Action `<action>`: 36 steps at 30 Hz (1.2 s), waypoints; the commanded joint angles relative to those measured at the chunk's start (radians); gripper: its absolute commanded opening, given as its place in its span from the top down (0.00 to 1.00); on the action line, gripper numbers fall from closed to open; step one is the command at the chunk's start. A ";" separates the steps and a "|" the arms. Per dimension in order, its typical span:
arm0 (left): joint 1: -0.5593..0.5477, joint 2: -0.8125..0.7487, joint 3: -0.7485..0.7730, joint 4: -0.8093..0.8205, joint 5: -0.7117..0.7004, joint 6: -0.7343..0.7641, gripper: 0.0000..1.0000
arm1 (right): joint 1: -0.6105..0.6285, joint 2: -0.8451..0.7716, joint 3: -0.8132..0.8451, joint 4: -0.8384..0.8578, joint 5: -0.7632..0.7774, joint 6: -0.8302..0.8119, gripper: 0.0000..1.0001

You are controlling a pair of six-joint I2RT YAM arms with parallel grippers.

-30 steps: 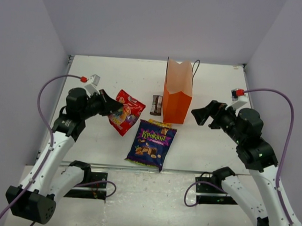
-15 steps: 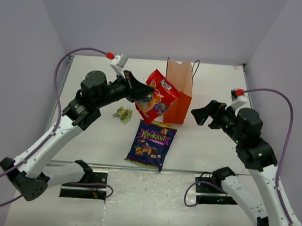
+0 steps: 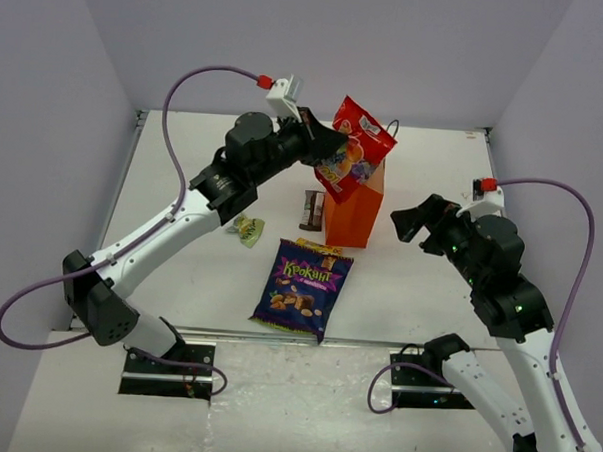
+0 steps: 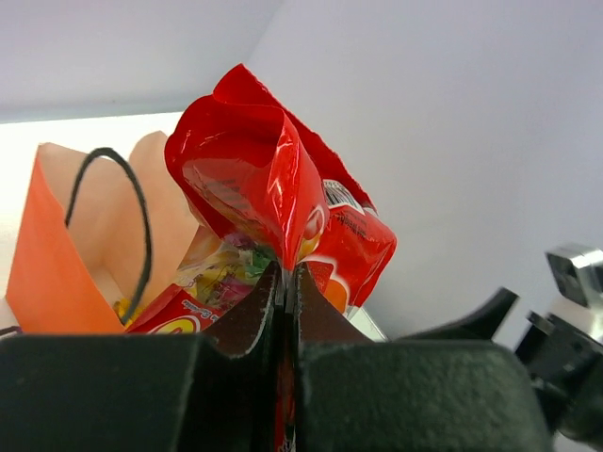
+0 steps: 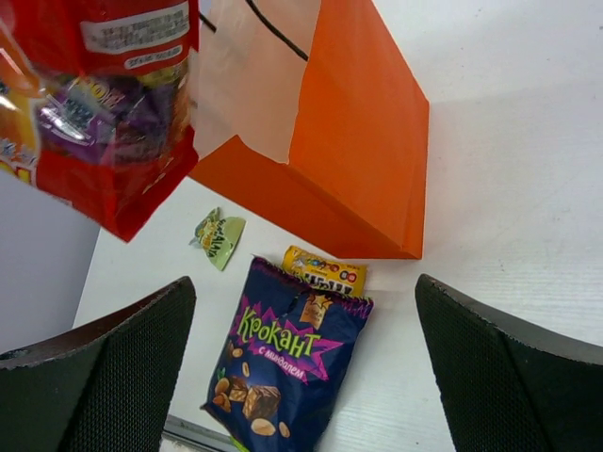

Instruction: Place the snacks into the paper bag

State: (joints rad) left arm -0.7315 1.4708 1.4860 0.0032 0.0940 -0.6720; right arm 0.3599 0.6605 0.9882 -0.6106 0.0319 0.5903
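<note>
My left gripper is shut on the edge of the red bag and holds it in the air over the mouth of the upright orange paper bag. In the left wrist view the red bag stands crumpled above the closed gripper, with the paper bag open behind it. The purple nut bag lies flat in front of the paper bag, over part of the yellow pack. My right gripper hangs open and empty, right of the paper bag.
A brown bar lies against the paper bag's left side. A green-yellow wrapper lies further left on the white table. Grey walls close in the table on three sides.
My left arm has swung up and to the right, lifting the red bag higher, to above the paper bag's mouth. The right arm has barely moved.
</note>
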 commanded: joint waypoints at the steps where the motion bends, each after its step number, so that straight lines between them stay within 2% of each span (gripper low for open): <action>1: -0.002 0.009 0.076 0.248 -0.118 -0.043 1.00 | -0.002 -0.006 0.001 0.014 0.057 0.031 0.01; 14: -0.002 0.095 0.063 0.399 -0.218 -0.005 1.00 | -0.006 -0.012 -0.003 0.012 0.048 0.019 0.01; 22: -0.006 0.161 0.109 0.340 -0.206 0.003 0.99 | -0.006 -0.013 -0.003 0.011 0.039 0.013 0.01; 23: -0.006 0.164 0.114 0.333 -0.203 0.002 0.90 | -0.006 -0.013 -0.003 0.011 0.036 0.009 0.01; 24: -0.006 0.166 0.111 0.336 -0.194 0.000 0.70 | -0.006 -0.013 -0.002 0.011 0.034 0.009 0.01; 26: -0.006 0.166 0.112 0.351 -0.186 0.005 0.56 | -0.006 -0.015 -0.003 0.011 0.033 0.009 0.01; 27: -0.006 0.163 0.112 0.359 -0.172 0.008 0.45 | -0.006 -0.015 -0.003 0.011 0.034 0.009 0.01; 30: -0.005 0.142 0.114 0.391 -0.139 0.028 0.32 | -0.007 -0.018 -0.003 0.011 0.033 0.009 0.01; 36: -0.005 0.089 0.117 0.414 -0.041 0.045 0.24 | -0.007 -0.013 -0.006 0.012 0.023 0.011 0.01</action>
State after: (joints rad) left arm -0.7345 1.6333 1.5543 0.3302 -0.0185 -0.6590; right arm 0.3580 0.6518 0.9867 -0.6136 0.0605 0.6025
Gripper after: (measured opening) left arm 0.745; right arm 0.987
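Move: The left hand, holding the red snack pack, has the paper bag's middle about 7 cm ahead, 5 cm to its right and 28 cm below; the rim is some 15 cm below. Roughly 40 cm below the hand lie the dark chocolate bar, 10 cm ahead and 5 cm left, and the yellow bar, level with it and 2 cm left. The bag lies about 17 cm ahead, 9 cm left and 18 cm below the right hand. The left hand, still pinching the red snack pack by its edge, carries it forward about 6 to 7 cm over the bag's mouth, sinking only slightly and turning some 10 degrees counter-clockwise, slowing as it gets there. The fingers then open to about three quarters and let go of the pack, and the empty hand lifts about 5 cm, easing back a little as its fingertips tilt up. ##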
